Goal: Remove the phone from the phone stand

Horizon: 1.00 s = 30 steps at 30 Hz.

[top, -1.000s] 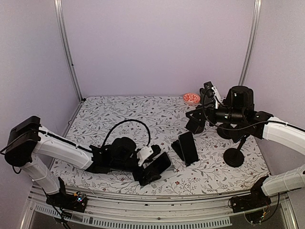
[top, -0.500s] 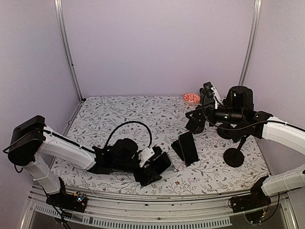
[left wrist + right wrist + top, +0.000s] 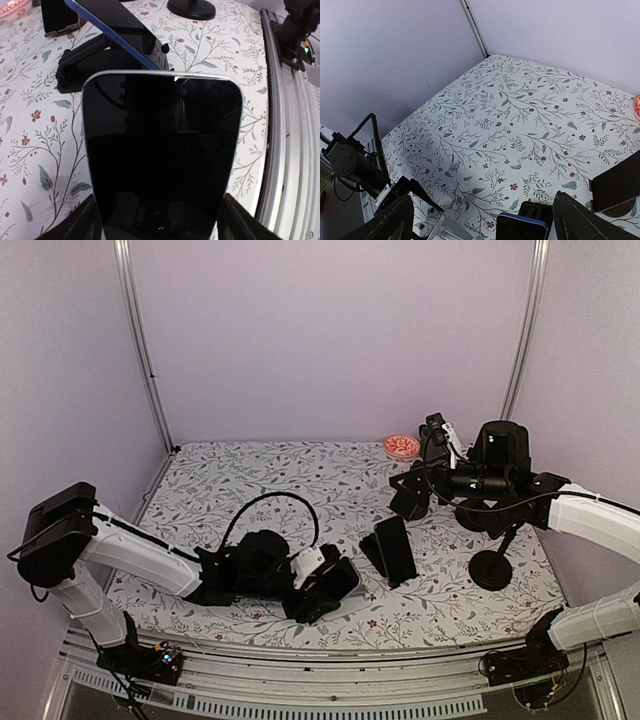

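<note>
A dark-screened phone [image 3: 338, 578] with a pale rim leans tilted near the table's front. Its screen [image 3: 160, 150] fills the left wrist view. My left gripper [image 3: 315, 592] comes in from the left, and its gripper [image 3: 157, 220] has a finger against each side edge of the phone. What props this phone from beneath is a pale grey phone stand, partly hidden. A second, blue-edged phone [image 3: 397, 548] [image 3: 112, 22] leans on a black phone stand [image 3: 372, 552] [image 3: 85, 60] just beyond. My right gripper [image 3: 412, 495] [image 3: 480, 220] hangs open above the table at the right rear, holding nothing.
A red-and-white dish [image 3: 402, 447] sits at the back wall. Black round-based stands [image 3: 490, 568] [image 3: 470, 515] occupy the right side under the right arm. The metal front rail [image 3: 285, 125] runs close beside the gripped phone.
My left gripper slid a little to the right around the pale-rimmed phone and its jaws narrowed onto the phone's sides. The right arm has not moved.
</note>
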Available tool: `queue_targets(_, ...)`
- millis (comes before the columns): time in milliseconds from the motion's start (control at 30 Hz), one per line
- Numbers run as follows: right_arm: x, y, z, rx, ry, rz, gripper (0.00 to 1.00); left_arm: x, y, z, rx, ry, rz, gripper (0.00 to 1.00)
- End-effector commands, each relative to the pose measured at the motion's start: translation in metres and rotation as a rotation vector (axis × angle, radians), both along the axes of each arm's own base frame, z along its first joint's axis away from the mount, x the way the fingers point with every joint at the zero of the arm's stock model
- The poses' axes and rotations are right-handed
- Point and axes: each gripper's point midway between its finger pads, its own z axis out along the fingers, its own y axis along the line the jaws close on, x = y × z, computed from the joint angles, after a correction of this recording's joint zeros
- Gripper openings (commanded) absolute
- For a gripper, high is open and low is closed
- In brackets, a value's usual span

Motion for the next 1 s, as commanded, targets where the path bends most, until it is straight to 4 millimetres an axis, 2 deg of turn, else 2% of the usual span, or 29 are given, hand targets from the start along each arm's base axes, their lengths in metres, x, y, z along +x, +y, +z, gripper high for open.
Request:
queue_targets(0,0.003,0.003,0.007,0.007,-0.021,0.016,0.99,-0.001,-0.003,0.026,-0.072,-0.034,-0.007,0.6)
queue_targets(133,0.002,0.003,0.007,0.009,-0.02,0.019,0.99,-0.002,0.0,0.045,-0.101,-0.039,0.009,0.57)
queue_targets(333,0.0,0.004,0.01,0.018,-0.027,0.032,0.99,0.013,0.009,0.074,-0.144,-0.031,0.072,0.54)
queue_targets(500,-0.003,0.005,0.013,0.029,-0.03,0.047,0.99,0.056,0.031,0.092,-0.158,0.013,0.205,0.53)
queue_targets(633,-0.004,0.006,0.016,0.035,-0.036,0.057,0.99,0.096,0.062,0.095,-0.137,0.071,0.328,0.52)
queue_targets(733,-0.005,0.007,0.018,0.039,-0.04,0.067,0.99,0.126,0.093,0.091,-0.11,0.124,0.431,0.51)
queue_targets(900,-0.008,0.008,0.021,0.042,-0.051,0.082,0.99,0.176,0.151,0.087,-0.049,0.171,0.608,0.48)
queue_targets(967,-0.01,0.007,0.023,0.044,-0.061,0.086,0.99,0.195,0.181,0.081,-0.016,0.192,0.69,0.48)
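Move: The left gripper already holds the phone by its side edges. The phone's middle is about 2 cm ahead, 2 cm right and 2 cm up, with the white phone stand about 2 cm ahead, 3 cm right and 2 cm below. Clear table opens some 20 cm ahead and 18 cm left. The black stand with its phone is about 10 cm ahead, 14 cm right. From the right hand the held phone lies roughly 12 cm back, 14 cm left, 18 cm below. Keep the left fingers shut on the phone's edges and draw it up about 5 cm, nearly straight, out of the white stand. Then sweep it forward and left over the clear table, away from both stands, about 17 cm forward and 14 cm left in all. Rise a little more on the way and turn the hand some 35 degrees counter-clockwise. ##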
